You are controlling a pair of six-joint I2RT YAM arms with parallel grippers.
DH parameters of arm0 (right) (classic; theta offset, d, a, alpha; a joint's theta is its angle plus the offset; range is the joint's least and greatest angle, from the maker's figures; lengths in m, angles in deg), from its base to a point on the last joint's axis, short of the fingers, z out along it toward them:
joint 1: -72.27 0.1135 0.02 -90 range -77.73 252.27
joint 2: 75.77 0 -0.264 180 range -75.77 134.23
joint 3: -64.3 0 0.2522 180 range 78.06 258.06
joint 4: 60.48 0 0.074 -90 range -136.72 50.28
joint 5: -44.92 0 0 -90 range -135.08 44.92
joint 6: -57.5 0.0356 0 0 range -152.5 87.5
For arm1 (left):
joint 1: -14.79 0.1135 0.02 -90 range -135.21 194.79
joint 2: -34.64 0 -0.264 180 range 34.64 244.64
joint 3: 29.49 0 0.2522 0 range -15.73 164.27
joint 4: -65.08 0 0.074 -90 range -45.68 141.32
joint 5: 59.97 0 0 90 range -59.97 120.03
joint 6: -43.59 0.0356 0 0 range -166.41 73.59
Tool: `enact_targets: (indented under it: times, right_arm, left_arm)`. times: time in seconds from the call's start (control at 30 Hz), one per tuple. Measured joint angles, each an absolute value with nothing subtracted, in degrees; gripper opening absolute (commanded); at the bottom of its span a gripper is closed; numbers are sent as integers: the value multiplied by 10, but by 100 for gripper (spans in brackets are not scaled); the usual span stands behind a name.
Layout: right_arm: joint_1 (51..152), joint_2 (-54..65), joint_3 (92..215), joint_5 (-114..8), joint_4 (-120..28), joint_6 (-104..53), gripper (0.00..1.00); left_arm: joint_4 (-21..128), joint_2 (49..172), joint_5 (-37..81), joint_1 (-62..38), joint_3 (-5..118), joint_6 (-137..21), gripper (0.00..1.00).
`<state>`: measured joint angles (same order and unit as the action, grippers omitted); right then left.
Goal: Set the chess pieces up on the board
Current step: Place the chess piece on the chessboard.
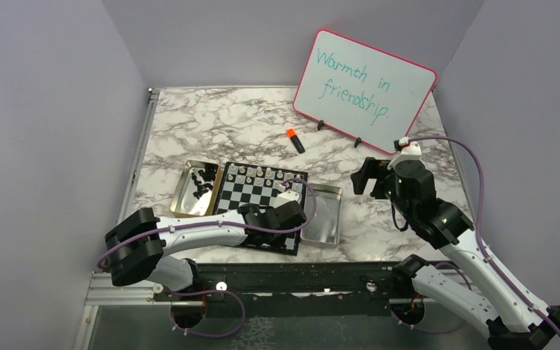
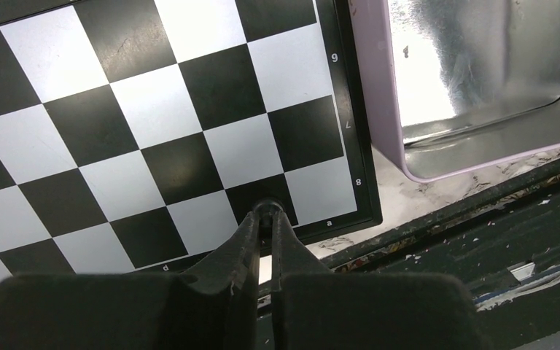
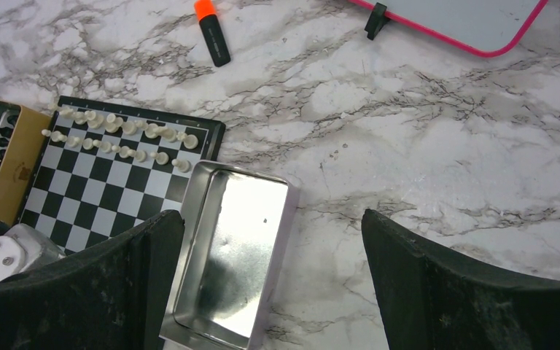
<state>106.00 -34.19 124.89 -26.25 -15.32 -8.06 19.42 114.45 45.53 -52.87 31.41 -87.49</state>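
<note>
The board [image 1: 257,193] lies at the table's near middle. Pale chess pieces [image 3: 120,135] fill its two far rows. Black chess pieces [image 1: 203,182] lie in the gold tray [image 1: 182,197] along the board's left side. In the left wrist view my left gripper [image 2: 266,209] is shut on one tiny black chess piece [image 2: 268,205], low over a black square by the board's near right corner [image 2: 350,208]. My right gripper [image 3: 271,215] hangs open and empty above the marble, right of the silver tray [image 3: 226,262].
The silver metal tray [image 1: 323,215] touches the board's right side and holds nothing. An orange-capped marker [image 1: 295,140] lies behind the board. A pink-rimmed whiteboard [image 1: 364,80] stands at the back right. The table's near edge [image 2: 452,211] runs close past the board's corner.
</note>
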Motion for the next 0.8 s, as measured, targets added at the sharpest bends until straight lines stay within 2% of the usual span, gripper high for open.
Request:
enact_targets:
  times: [0.1, 0.33, 0.63, 0.8]
  right_arm:
    - [1060, -342, 1249, -262, -153, -81, 97]
    - [1060, -341, 1249, -263, -153, -80, 97]
    - [1060, -341, 1241, -268, -155, -70, 96]
    - [1060, -341, 1224, -290, -160, -61, 96]
  left_arm:
    - [192, 1144, 456, -529, 315, -874, 21]
    - [183, 1144, 460, -532, 336, -870, 28]
    - [176, 1144, 491, -526, 406, -847, 29]
    - [174, 1144, 498, -486, 442, -813, 29]
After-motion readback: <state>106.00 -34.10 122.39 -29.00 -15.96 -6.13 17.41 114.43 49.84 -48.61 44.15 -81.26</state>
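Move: My left fingers are still around the black chess piece over its spot, the dark square second from the right in the near row, straight below and roughly 3 cm down. From this hand the empty silver tray is about 12 cm right and 9 cm ahead; the front row of white pieces centres some 18 cm ahead and 5 cm left, both about 3 cm lower. From my right hand that square is roughly 23 cm left, 11 cm back and 21 cm below. I let go of the black piece by opening my left fingers about a quarter of the way, then lift clear, rising 7 to 8 cm. As I climb I first veer about 3 cm right, then swing ever more forward over the board, some 6 cm towards the white rows, fingers tilting up about 10 degrees. My empty right hand, wide open, starts sinking late, about 2 cm. ##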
